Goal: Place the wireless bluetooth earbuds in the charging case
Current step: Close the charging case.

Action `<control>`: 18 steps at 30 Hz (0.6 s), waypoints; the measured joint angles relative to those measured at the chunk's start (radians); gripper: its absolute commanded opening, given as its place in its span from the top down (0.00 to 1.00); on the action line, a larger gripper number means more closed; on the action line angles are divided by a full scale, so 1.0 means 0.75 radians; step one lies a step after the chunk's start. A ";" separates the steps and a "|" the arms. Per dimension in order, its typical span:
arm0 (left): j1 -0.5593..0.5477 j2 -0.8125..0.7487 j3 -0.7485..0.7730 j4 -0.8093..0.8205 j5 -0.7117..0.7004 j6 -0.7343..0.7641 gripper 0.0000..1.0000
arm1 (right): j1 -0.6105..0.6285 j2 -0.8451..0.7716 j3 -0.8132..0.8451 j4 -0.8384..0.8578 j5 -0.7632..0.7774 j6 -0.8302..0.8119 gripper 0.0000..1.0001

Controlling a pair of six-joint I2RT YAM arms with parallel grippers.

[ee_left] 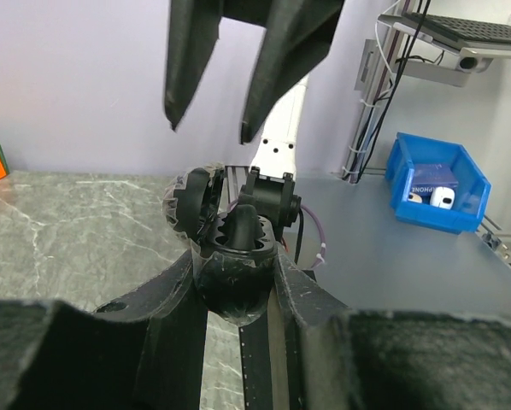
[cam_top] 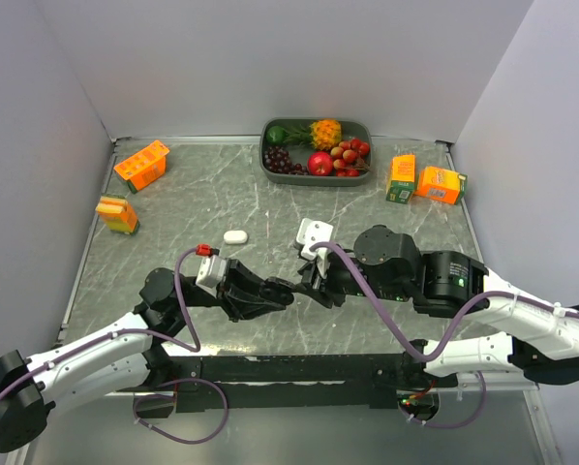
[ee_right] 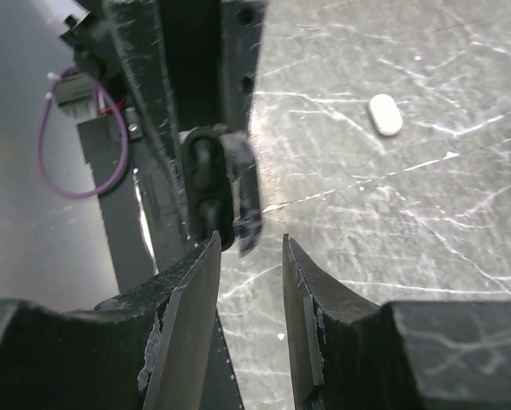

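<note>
A black charging case (ee_left: 232, 286) is pinched between my left gripper's (ee_left: 236, 265) fingers, its lid (ee_left: 187, 202) hinged open to the left. In the right wrist view the same case (ee_right: 206, 184) shows two dark rounded wells; black earbuds seem to sit in them, but I cannot tell for sure. My right gripper (ee_right: 250, 248) hangs just above the case, jaws apart and empty; its fingers (ee_left: 191, 77) point down at it in the left wrist view. From above, both grippers (cam_top: 288, 291) meet at the table's middle front.
A closed white pill-shaped case (cam_top: 235, 236) lies behind the grippers, to the left. A grey fruit tray (cam_top: 316, 177) sits at the back. Orange cartons lie at the far left (cam_top: 140, 165) and far right (cam_top: 441, 184).
</note>
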 measured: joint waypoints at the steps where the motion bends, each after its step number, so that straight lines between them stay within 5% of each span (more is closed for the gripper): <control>1: 0.000 0.000 0.002 -0.004 0.004 0.001 0.99 | 0.000 0.000 0.000 0.006 0.012 0.003 0.57; 18: -0.002 -0.025 0.010 -0.081 0.012 0.041 0.99 | -0.069 0.220 0.107 -0.015 0.237 0.151 0.58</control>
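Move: The right hand's target, the black charging case with its lid standing open on the forward side, lies about 6 cm to its left, 1 cm back and 5 cm below; the left gripper holds the case, its middle about 1 cm right of that hand's point and otherwise level. The closed white case lies on the table some 25 cm ahead of the left hand, 11 cm to its left and about 28 cm below. The right hand swings forward about 5 cm past the open lid to its forward side, first rising some 2 cm, then dropping about 4 cm and edging nearly 2 cm left beside it, the wrist turning about 15 degrees clockwise while the fingers stay partly open. The left hand holds the case all but still in its unchanged grip, and no contact between the right fingers and the lid can be seen. ##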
